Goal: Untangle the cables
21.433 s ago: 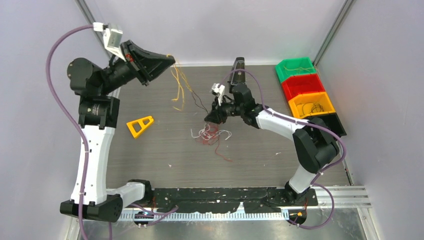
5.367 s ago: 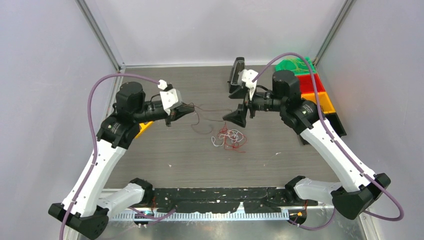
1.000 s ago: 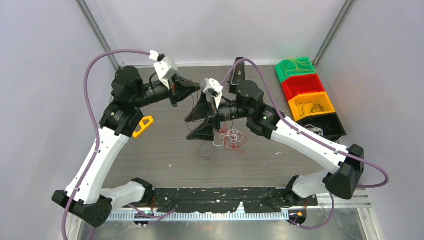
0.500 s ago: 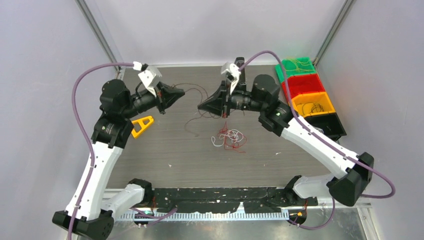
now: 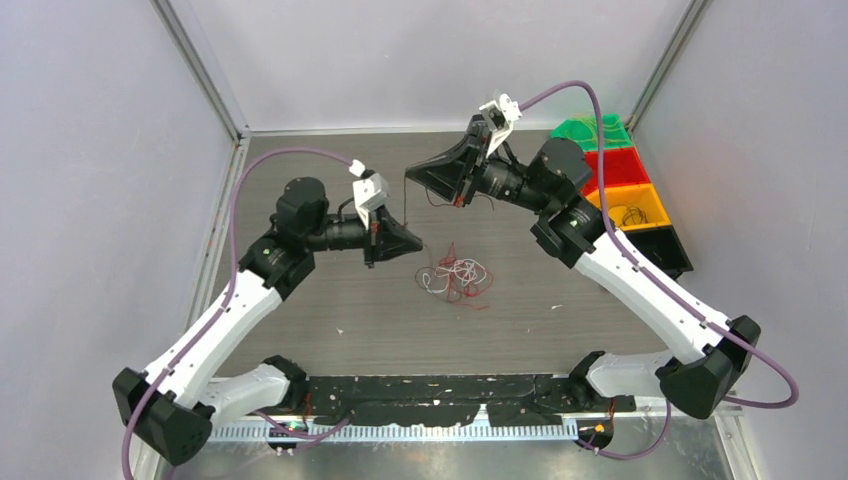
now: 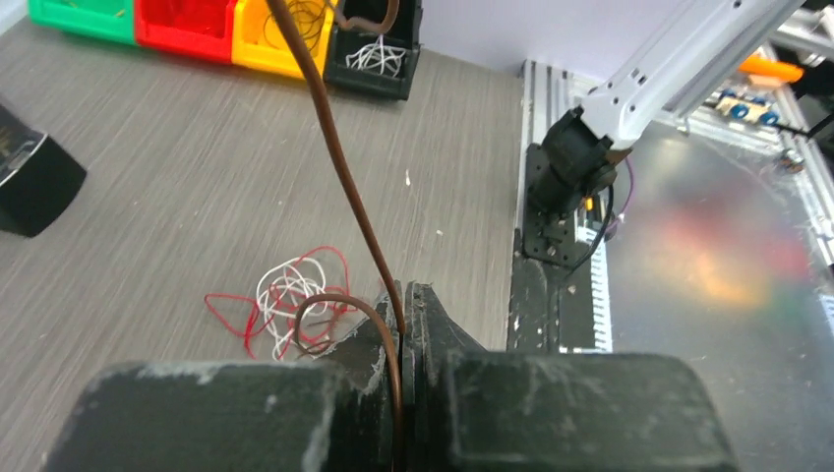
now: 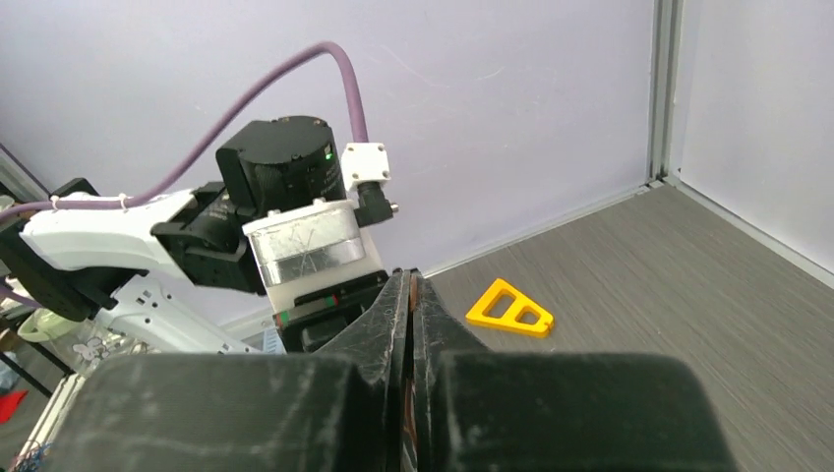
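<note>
A dark brown cable runs taut between my two grippers above the table. My left gripper is shut on its lower end; the left wrist view shows the brown cable pinched between the jaws of the left gripper and rising away. The right gripper is shut on the upper end, and a sliver of brown shows between the closed jaws of the right gripper. A loose tangle of red and white cables lies on the table just right of the left gripper, the same tangle appearing in the left wrist view.
Green, red, orange and black bins line the right edge, some holding wires. A yellow triangular piece lies on the table at the left. A black block stands at the back.
The right gripper, open a second ago, has shut on the brown cable and lifted toward the back right. The left gripper has swung down to the middle, pulling the cable taut.
</note>
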Controlling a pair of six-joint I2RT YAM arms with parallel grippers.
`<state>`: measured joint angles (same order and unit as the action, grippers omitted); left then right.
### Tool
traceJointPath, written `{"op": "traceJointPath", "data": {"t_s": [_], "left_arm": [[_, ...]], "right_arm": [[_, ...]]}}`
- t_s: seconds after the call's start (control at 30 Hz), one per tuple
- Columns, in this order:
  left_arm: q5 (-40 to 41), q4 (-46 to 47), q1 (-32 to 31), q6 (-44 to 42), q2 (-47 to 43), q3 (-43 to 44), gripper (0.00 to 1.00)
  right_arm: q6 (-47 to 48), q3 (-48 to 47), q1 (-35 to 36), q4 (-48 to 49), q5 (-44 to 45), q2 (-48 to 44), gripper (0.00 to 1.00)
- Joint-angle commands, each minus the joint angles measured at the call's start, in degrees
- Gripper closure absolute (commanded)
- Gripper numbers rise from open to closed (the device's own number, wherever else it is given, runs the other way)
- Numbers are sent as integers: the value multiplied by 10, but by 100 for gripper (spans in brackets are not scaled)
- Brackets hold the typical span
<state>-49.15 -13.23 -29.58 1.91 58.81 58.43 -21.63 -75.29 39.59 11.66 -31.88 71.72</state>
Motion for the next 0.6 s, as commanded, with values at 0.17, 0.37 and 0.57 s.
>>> {"op": "traceJointPath", "data": {"t_s": [0.17,0.37,0.57], "left_arm": [[6,109,9,91,-15,19,100],[-14,104,12,100,-17,63,100],[-25,126,9,142,17,106,100]], "right_arm": [[137,17,-95,-135,-53,-82,94],[325,145,-111,-319,-125,-162,70],[380,113,-92,-340,-130,-97,23]]}}
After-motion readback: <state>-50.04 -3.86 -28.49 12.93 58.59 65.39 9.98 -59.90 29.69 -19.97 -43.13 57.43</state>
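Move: My right hand is high up, pinching the brown cable; the same cable runs down to my left fingers, about 15 cm lower, 4 cm nearer my base and level sideways. From my right hand the red and white cables lie on the table about 8 cm ahead, 8 cm to the right and 45 cm below. From my left hand, which also pinches the brown cable, they lie roughly 12 cm ahead, 8 cm right and 30 cm below. I swing my right hand about 8 cm right, then mainly drop it some 15 cm, drawing slightly back towards the side of the red and white cables; its fingers tip down nearly 30 degrees and open wide on the way, letting go of the brown cable. My left fingers keep their pinch on it while that hand, after barely shifting, rises about 8 cm. ##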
